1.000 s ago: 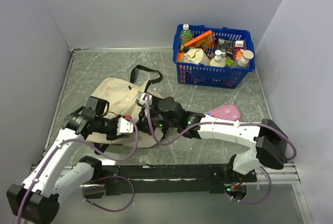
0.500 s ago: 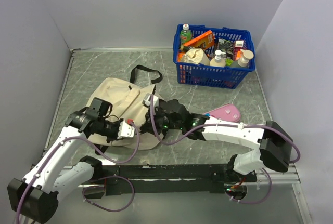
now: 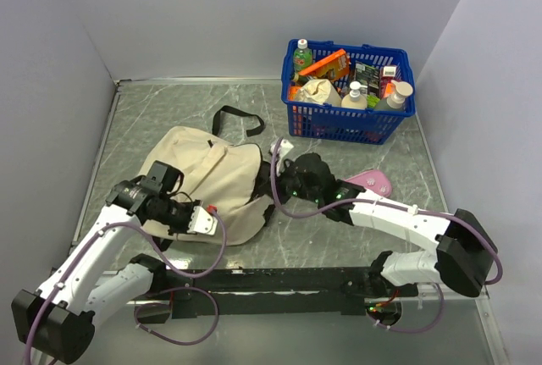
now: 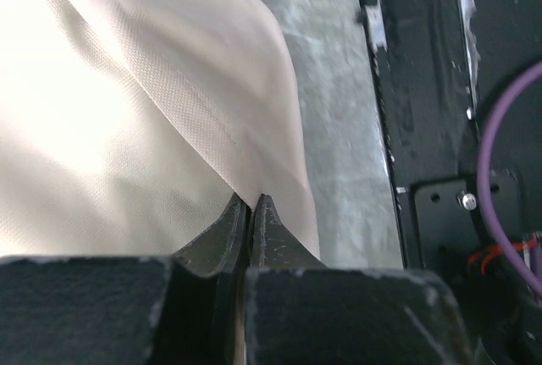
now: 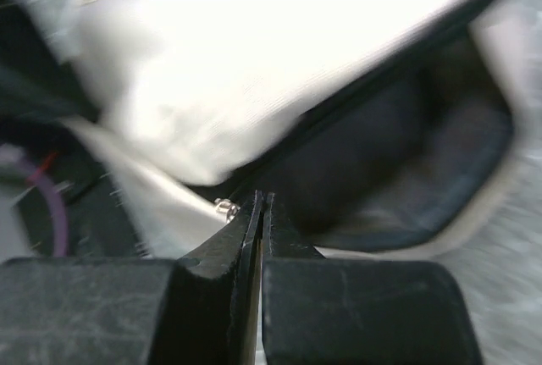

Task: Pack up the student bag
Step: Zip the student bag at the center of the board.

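Observation:
The student bag (image 3: 203, 174), beige fabric with black straps, lies on the table left of centre. My left gripper (image 3: 206, 218) is at its near edge, and in the left wrist view its fingers (image 4: 251, 202) are shut with a fold of the beige fabric (image 4: 127, 102) pinched at the tips. My right gripper (image 3: 274, 180) is at the bag's right edge. In the right wrist view its jaws (image 5: 261, 201) are shut at the black zipper trim, beside a small metal zipper piece (image 5: 224, 208). Behind them the dark inner lining (image 5: 406, 153) shows through the opening.
A blue plastic basket (image 3: 398, 111) with bottles and packets stands at the back right. A pink pencil case (image 3: 371, 183) lies just behind my right arm. A black strap loop (image 3: 235, 116) trails behind the bag. Walls close in left, back and right; a black rail (image 3: 271, 280) runs along the near edge.
My left gripper has closed on the bag's near edge. My right gripper has moved right along the bag's edge, staying shut.

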You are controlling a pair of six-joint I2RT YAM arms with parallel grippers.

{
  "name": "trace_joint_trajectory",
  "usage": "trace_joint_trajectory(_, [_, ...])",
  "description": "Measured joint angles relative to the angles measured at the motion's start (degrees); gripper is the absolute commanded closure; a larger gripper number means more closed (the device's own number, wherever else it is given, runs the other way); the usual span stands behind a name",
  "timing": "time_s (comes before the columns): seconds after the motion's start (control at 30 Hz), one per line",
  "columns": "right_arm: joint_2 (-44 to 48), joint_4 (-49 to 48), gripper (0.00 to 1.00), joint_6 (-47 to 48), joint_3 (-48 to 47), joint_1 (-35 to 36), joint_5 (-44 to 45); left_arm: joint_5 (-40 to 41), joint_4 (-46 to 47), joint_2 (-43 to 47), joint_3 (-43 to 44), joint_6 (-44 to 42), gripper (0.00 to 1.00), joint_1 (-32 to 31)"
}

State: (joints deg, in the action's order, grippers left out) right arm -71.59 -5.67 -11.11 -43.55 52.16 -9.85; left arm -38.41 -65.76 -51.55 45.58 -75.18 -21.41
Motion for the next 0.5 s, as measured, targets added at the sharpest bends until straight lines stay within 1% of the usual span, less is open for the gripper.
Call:
trace_joint_trajectory(0.1, [-0.9, -0.3, 1.00, 0.5, 0.0, -4.3, 1.2, 1.7, -2.1, 0.5, 0.0, -1.5, 0.99, 0.0])
trace_joint_trajectory(0.23, [-5.1, -1.1, 1.00, 0.6, -1.6, -10.0, 1.7, 4.4, -4.4, 2.3, -1.3, -3.2, 0.99, 0.0])
trace_joint_trajectory(0.33, [-8.3, -1.3, 1.00, 0.8, -3.7, -11.5, 2.8, 7.1, -5.2, 4.0, -2.8, -3.8, 0.99, 0.0])
trace_joint_trajectory(0.5, [-12.0, -2.2, 1.00, 0.9, -7.0, -11.8, 6.2, 11.1, -4.5, 7.0, -4.0, -3.1, 0.99, 0.0])
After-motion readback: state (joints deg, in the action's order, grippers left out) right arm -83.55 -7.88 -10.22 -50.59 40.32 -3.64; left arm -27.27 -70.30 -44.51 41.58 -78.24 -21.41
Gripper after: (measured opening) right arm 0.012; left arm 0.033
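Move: The right hand keeps hold at the zip slider; the far end of the bag's zip opening lies about 14 cm ahead, 2 cm left and a little below. The loose black strap is some 21 cm ahead, 6 cm left, and the pink case 5 cm ahead, 27 cm right, both lower. For the left hand, gripping the bag's near cloth, that far end is about 23 cm ahead and 14 cm right. Right hand draws the zip pull about 11 cm forward along the opening while left drags bag cloth 4 cm left. ##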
